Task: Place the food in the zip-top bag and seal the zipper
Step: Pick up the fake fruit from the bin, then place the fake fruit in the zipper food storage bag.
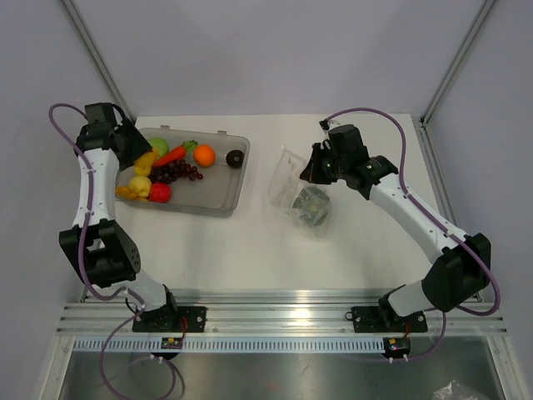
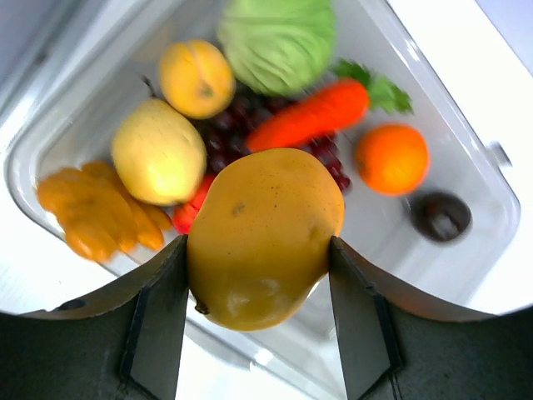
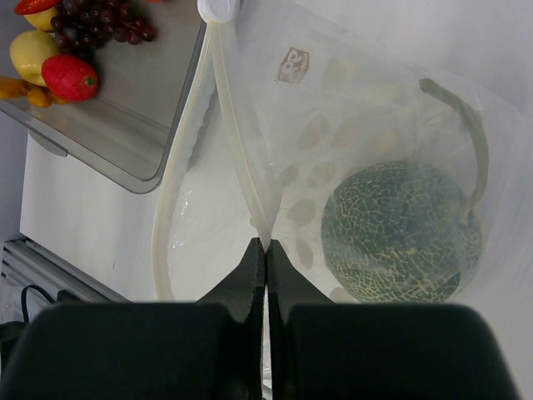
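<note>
My left gripper (image 2: 258,250) is shut on a yellow-orange mango-shaped piece of food (image 2: 262,225), held just above the grey tray (image 1: 221,196). Below it in the tray lie a green cabbage (image 2: 279,37), a carrot (image 2: 312,112), an orange (image 2: 391,158), dark grapes (image 2: 225,133), yellow pieces (image 2: 158,150) and a dark brown ball (image 2: 441,215). At mid-table my right gripper (image 3: 265,246) is shut on the whitish zipper (image 3: 237,142), and the mouth of the zip-top bag (image 3: 375,125) gapes towards the tray. A green netted melon (image 3: 400,229) sits inside the bag.
The tray stands at the table's back left, its near corner (image 3: 141,167) close to the bag's mouth. White tabletop (image 1: 250,250) lies between the tray, the bag and the arm bases. Grey walls enclose the table.
</note>
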You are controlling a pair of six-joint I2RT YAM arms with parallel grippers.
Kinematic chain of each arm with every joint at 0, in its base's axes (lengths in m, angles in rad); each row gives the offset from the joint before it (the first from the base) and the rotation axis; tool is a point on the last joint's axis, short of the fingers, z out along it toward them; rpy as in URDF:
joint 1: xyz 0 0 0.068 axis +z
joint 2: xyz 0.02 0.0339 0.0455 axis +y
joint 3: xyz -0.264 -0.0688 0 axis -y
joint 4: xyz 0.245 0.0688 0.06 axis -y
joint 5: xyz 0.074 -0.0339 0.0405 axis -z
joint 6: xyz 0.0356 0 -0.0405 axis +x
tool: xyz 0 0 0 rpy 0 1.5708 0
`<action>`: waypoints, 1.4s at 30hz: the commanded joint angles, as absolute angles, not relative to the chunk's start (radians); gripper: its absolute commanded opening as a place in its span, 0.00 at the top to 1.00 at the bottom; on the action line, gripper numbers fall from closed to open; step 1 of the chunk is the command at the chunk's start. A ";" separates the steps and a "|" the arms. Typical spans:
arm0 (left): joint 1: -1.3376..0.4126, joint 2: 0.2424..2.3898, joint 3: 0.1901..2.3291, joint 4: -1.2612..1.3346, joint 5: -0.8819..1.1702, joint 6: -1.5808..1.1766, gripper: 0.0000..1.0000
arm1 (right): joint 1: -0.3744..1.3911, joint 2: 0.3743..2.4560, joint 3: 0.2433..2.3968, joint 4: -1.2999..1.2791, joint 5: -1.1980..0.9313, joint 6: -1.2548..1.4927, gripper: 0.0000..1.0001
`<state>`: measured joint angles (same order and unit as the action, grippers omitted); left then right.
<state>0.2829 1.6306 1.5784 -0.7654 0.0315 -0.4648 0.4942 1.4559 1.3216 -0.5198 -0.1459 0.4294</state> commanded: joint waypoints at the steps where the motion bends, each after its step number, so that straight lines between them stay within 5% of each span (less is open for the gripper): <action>1: 0.221 1.539 1.634 -0.836 0.092 -0.402 0.74 | 0.489 1.460 1.330 -0.485 -0.181 0.454 1.00; 26: -0.101 1.408 1.577 -0.855 0.521 -0.379 0.78 | 0.649 1.907 1.836 -0.428 -0.287 0.591 1.00; 42: -0.206 1.522 1.462 -0.718 0.572 -0.437 0.81 | 0.673 1.810 1.740 -0.365 -0.322 0.635 1.00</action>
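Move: Some 43 cm to the right of the left hand, which already holds the yellow fake fruit, is the zip-top bag's mouth, about 4 cm back and 6 cm lower. The melon in the bag lies about 51 cm right and 14 cm back; in the bin below, the orange is some 15 cm right and 7 cm ahead, the dark fruit 26 cm right and 7 cm ahead. From the right hand, which grips the rim, the fake fruit is about 49 cm left and 7 cm ahead. Carrying the fake fruit across the bin to the bag's mouth, the left hand swings about 27 cm right and 8 cm back, arching up and then sinking, while it turns some 50 degrees clockwise and its left side dips. The right hand, still pinching the rim, starts a little later and draws the bag about 15 cm left towards the fruit. ##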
